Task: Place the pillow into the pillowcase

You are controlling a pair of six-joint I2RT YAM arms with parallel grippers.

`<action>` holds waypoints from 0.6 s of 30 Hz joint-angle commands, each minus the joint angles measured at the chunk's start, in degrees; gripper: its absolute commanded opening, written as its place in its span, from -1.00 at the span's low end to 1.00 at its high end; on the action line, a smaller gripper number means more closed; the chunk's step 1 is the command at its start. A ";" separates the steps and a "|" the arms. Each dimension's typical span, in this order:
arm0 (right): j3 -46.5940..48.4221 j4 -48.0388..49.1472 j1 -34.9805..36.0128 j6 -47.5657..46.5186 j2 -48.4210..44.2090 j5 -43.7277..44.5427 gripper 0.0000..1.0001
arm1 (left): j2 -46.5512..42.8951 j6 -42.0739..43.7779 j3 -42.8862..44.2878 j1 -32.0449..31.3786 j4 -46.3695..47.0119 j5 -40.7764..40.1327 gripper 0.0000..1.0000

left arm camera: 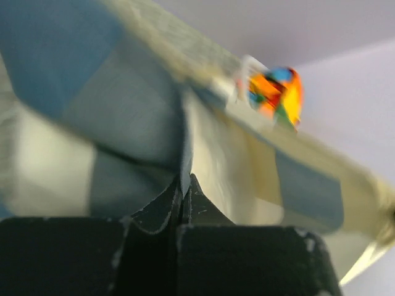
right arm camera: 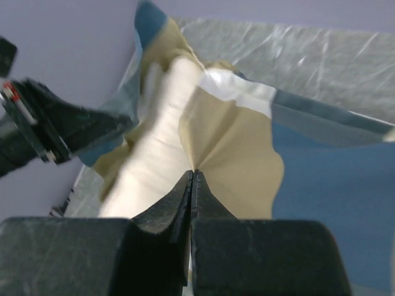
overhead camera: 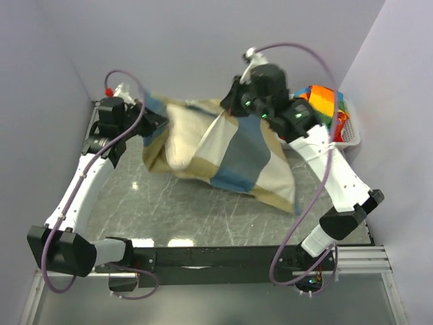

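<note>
The pillowcase (overhead camera: 247, 159), in blue, tan and off-white blocks, hangs stretched between both arms above the table. At its left edge my left gripper (overhead camera: 154, 122) is shut on the fabric; in the left wrist view the cloth (left arm camera: 123, 117) is pinched between the jaws (left arm camera: 184, 185). My right gripper (overhead camera: 230, 105) is shut on the top edge near the middle, with tan cloth (right arm camera: 234, 148) fanning out from its jaws (right arm camera: 193, 176). The cream-white pillow (overhead camera: 183, 139) bulges out of the case's open left part, seen again as the pillow (right arm camera: 157, 154) in the right wrist view.
A white basket (overhead camera: 348, 132) holding rainbow-striped cloth (overhead camera: 323, 101) stands at the back right, close to the right arm. Purple walls close in the back and both sides. The table top (overhead camera: 176, 210) is grey marbled, with a black rail along the near edge.
</note>
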 commanded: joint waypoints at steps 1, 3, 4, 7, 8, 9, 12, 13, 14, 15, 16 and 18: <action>-14.59 15.07 7.69 1.67 -1.57 2.42 -1.00 | -5.09 1.80 -5.94 7.29 1.09 -6.35 -0.98; -21.66 21.46 9.47 3.68 -1.48 2.96 -1.00 | -5.97 0.48 -11.47 14.24 2.76 -3.36 -0.98; -28.22 23.42 10.09 4.57 -1.13 2.52 -1.00 | -5.80 0.04 -13.06 15.91 3.29 -1.26 -0.98; -38.96 30.02 11.85 7.91 -0.26 2.00 -1.00 | -4.58 -0.32 -18.51 17.33 5.22 -0.10 -0.98; -41.35 31.60 12.55 8.44 -0.43 1.73 -1.00 | -4.22 -0.66 -21.39 17.33 7.06 0.43 -0.98; -43.64 34.14 12.99 9.40 -0.69 2.08 -1.00 | -3.09 -1.45 -22.81 17.33 8.03 0.96 -0.98; -53.12 36.61 13.96 10.72 -4.28 5.05 -1.00 | 0.07 -2.86 -26.43 15.93 11.63 2.19 -0.98; -54.98 37.32 14.05 11.08 -5.43 5.50 -1.00 | 0.96 -3.21 -27.22 14.71 12.78 2.02 -0.98; -57.00 38.11 13.87 11.34 -6.57 5.77 -1.00 | 1.84 -3.48 -28.09 11.48 13.74 0.80 -0.98; -58.85 39.25 13.96 11.87 -9.10 6.38 -1.00 | 4.02 -4.09 -28.36 9.01 15.58 -0.26 -0.98; -62.35 39.70 13.96 12.05 -10.43 7.08 -1.00 | 5.35 -4.62 -28.45 6.72 16.73 -0.96 -0.98; -67.01 39.96 14.05 13.27 -14.55 7.79 -1.00 | 10.86 -7.07 -28.45 0.65 19.89 -0.80 -0.98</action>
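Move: The left gripper holds one side of the pillowcase mouth, the right gripper the other, well above the table. The bare table middle they bring it down to is roughly 33 cm below the left hand and 14 cm to its right; from the right hand, about 42 cm below and 2 cm left. The pillow's middle hangs some 11 cm right, 2 cm back and 14 cm below the left hand. The basket sits about 30 cm right, 17 cm ahead and 38 cm below the right hand. Down fast with both arms, in a shake that lowers the held pillowcase and pillow to the table: the right hand sinks about 30 cm while drawing back some 9, the left sinks about 20. Both swing left at first, then come partly back right, the fingers tipping down 20 to 25 degrees and keeping their pinch on the mouth's edges. ##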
